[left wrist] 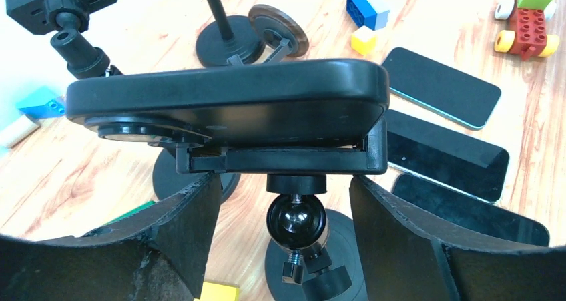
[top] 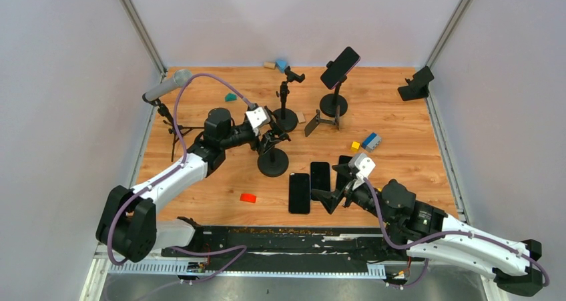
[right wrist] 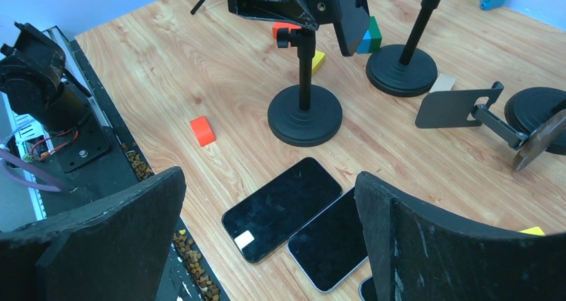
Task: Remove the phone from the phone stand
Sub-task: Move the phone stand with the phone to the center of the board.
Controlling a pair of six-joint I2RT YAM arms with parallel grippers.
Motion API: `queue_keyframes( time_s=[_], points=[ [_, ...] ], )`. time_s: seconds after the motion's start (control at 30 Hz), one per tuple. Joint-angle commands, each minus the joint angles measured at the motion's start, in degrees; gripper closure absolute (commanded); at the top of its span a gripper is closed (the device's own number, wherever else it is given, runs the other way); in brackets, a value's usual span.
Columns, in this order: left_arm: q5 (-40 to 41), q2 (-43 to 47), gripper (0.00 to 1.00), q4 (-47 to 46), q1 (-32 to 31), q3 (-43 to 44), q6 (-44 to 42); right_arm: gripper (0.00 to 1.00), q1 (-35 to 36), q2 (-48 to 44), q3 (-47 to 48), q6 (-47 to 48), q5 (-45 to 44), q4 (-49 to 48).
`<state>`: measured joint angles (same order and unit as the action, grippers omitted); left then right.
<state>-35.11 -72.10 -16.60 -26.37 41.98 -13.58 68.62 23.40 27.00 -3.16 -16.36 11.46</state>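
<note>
A phone in a black case [left wrist: 227, 101] sits clamped in a phone stand's holder [left wrist: 280, 159], above its ball joint [left wrist: 297, 222]. My left gripper [left wrist: 286, 184] is open. Its fingers flank the holder just under the phone, and I see no contact. In the top view this gripper [top: 270, 139] is over the stand's round base [top: 273, 162]. The right wrist view shows the same phone [right wrist: 350, 14] and base [right wrist: 305, 114]. A second phone [top: 340, 67] sits on a rear stand [top: 333, 105]. My right gripper [top: 334, 197] is open and empty above the flat phones.
Three phones [top: 300, 193] [top: 320, 179] [top: 344, 171] lie flat at front centre. An empty stand [top: 286, 101], a microphone on a tripod [top: 167, 85], a folding stand [top: 320, 122], a black holder [top: 415, 84], toy bricks [top: 371, 141] and a red block [top: 248, 197] are around.
</note>
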Motion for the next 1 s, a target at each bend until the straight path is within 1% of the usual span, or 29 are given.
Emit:
queue_keyframes(
  time_s=[0.0,0.3,0.47,0.6,0.67,0.7,0.73,0.77,0.8,0.83,0.87,0.9,0.93,0.97],
  points=[
    [-3.4,-0.7,0.24,-2.4,0.7,2.9,0.7,0.0,0.4,-0.3,-0.4,-1.6,-1.7,1.0],
    [-6.2,-3.4,0.35,-3.6,1.1,4.1,3.2,0.0,0.4,0.6,0.1,-2.0,-1.8,1.6],
    [-7.2,-4.4,0.37,-6.0,1.1,4.3,5.5,0.0,0.4,0.4,0.0,-2.1,-1.5,2.0],
    [-7.6,-5.0,0.46,-6.5,1.1,4.5,6.2,0.0,0.4,0.3,-0.1,-2.2,-1.7,2.3],
    [-8.2,-5.3,0.55,-6.0,1.1,4.8,5.9,0.0,0.4,0.3,-0.1,-2.3,-2.0,2.3],
    [-9.0,-5.4,0.58,-5.5,1.1,5.0,5.8,0.0,0.4,0.3,-0.2,-2.3,-2.2,2.3],
    [-9.3,-5.6,0.63,-5.2,1.1,5.1,5.6,0.0,0.4,0.3,-0.2,-2.3,-2.5,2.4],
    [-9.9,-5.7,0.66,-4.7,1.1,5.3,5.5,0.0,0.4,0.4,-0.2,-2.4,-2.7,2.4],
    [-10.1,-5.6,0.73,-4.5,1.2,5.3,5.5,0.0,0.4,0.4,-0.2,-2.5,-3.0,2.4],
    [-10.5,-5.6,0.76,-4.2,1.2,5.3,5.4,0.0,0.4,0.4,-0.3,-2.6,-3.3,2.4],
    [-10.9,-5.5,0.82,-4.0,1.2,5.2,5.3,0.0,0.4,0.4,-0.3,-2.7,-3.5,2.4],
    [-11.1,-5.3,0.86,-3.5,1.1,5.2,4.8,0.0,0.4,0.4,-0.3,-2.7,-3.6,2.4],
    [-11.2,-5.1,0.94,-2.6,1.1,5.1,4.4,0.0,0.4,0.5,-0.3,-2.8,-3.7,2.4],
    [-11.0,-4.6,0.98,-2.2,1.1,5.0,3.8,0.0,0.4,0.6,-0.3,-2.8,-3.7,2.4]
  ],
)
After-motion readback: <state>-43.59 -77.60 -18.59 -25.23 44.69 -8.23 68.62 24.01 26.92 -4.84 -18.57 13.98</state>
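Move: The neck of the phone stand, just under its phone clamp, is about 3 cm to the left hand's right, 1 cm ahead and a shade lower; the phone sits some 4 cm above the hand, 3 ahead and 4 right. The empty stand is roughly 17 cm ahead and 7 right, and the nearest flat phone 10 back, 13 right, about 20 below. From the right hand the neck lies some 17 cm ahead and 15 left. Rightward, easing slowly about 1.5 cm in under the phone clamp, the left hand brings its open fingers around the stand's neck while the wrist turns slightly, under 10 degrees. The fingers narrow to about half their starting gap and pinch the neck from both sides, the grip effort rising as they stop. The right hand waits wide open, sinking about a centimetre. ##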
